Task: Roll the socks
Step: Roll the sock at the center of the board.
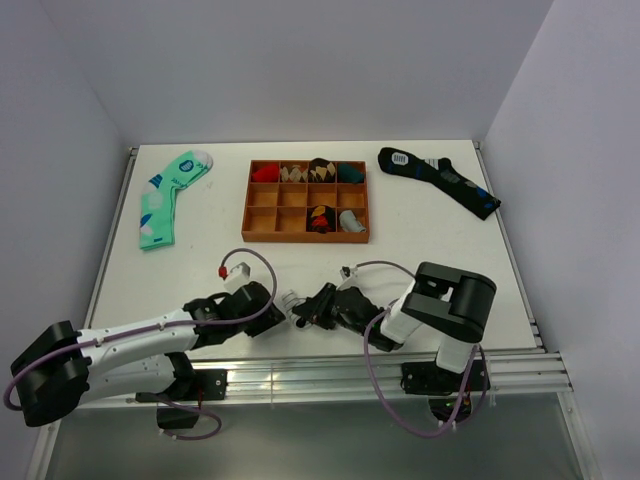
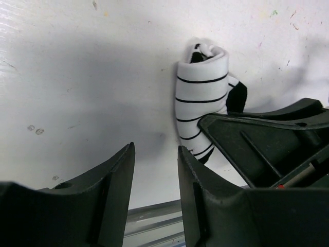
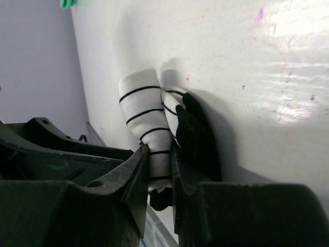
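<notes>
The socks [image 2: 200, 98] are a tight white roll with thin black stripes and a black end, lying on the white table near its front edge. My right gripper [image 3: 160, 153] is shut on the roll's near end, and the white fabric is squeezed between its two fingers. My left gripper [image 2: 156, 148] stands open just beside the roll, with only bare table between its fingers. In the top view the two grippers meet tip to tip, left gripper [image 1: 278, 316] and right gripper [image 1: 310, 310], and the socks [image 1: 291, 299] are partly visible between them.
A wooden compartment tray [image 1: 258, 210] holding several rolled socks stands at the table's middle back. A mint green sock [image 1: 165, 195] lies at the back left and a long black sock [image 1: 440, 178] at the back right. A metal rail [image 1: 330, 375] runs along the front edge.
</notes>
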{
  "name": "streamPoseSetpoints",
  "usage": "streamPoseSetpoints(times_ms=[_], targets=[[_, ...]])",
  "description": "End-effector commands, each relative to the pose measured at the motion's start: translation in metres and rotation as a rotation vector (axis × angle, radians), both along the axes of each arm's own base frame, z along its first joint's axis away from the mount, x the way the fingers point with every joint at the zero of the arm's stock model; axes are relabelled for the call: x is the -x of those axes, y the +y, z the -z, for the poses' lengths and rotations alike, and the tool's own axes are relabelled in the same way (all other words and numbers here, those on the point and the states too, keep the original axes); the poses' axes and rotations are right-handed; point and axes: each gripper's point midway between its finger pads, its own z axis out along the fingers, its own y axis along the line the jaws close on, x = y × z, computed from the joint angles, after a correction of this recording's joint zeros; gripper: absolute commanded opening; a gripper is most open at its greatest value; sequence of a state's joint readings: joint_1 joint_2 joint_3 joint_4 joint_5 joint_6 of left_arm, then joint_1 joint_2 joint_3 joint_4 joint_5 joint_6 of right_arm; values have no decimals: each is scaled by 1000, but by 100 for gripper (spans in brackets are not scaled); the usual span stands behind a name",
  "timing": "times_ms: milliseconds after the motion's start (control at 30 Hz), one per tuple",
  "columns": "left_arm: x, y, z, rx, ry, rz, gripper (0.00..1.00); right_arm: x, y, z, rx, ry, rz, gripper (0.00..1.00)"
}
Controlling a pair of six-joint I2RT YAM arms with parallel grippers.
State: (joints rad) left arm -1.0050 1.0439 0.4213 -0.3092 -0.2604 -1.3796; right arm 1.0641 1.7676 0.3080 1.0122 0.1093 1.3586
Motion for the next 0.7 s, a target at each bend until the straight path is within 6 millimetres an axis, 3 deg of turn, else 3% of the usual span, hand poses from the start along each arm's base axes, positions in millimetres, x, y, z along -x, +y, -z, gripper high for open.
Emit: streamPoseSetpoints(times_ms=[0, 133, 233, 333, 533, 667], targets=[[-12, -6, -17, 21, -45, -30, 45, 20, -90, 92, 519, 57, -17, 0], [-27, -3, -38, 27, -99, 13, 45, 18, -87, 83, 563, -21, -88, 0], [-60, 5, -66, -8, -156, 10, 45, 22, -85, 78, 590, -107, -168, 0], [-78, 2, -78, -58, -176, 61, 45, 25, -82, 71, 627, -195, -222, 0], [-100, -31, -82, -72, -144, 304, 42, 33, -77, 67, 674, -319, -288, 0], [-91, -49, -67, -80, -103, 506, 42, 41, -77, 75, 709, -358, -313, 0]])
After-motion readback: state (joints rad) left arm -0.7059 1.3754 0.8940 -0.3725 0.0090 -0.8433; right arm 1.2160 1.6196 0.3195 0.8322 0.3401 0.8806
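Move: The striped sock, half rolled, is pinched in the right gripper, with its middle about 1 cm ahead and 1 cm left of that hand point, at the same height. From the empty left hand, it lies roughly 3 cm ahead, 5 cm to the right and 2 cm lower. The compartment box stands some 32 cm ahead of the left hand and 7 cm to its right, about 1 cm lower. Lifting clear of the sock's left side, the half-open left hand sweeps about 10 cm forward and 8 cm up, then curves to the right and begins to sink, its wrist turning clockwise. The right hand keeps its pinch on the sock and rolls about 30 degrees around its own finger line, counter-clockwise seen from behind the hand, easing a little back. ##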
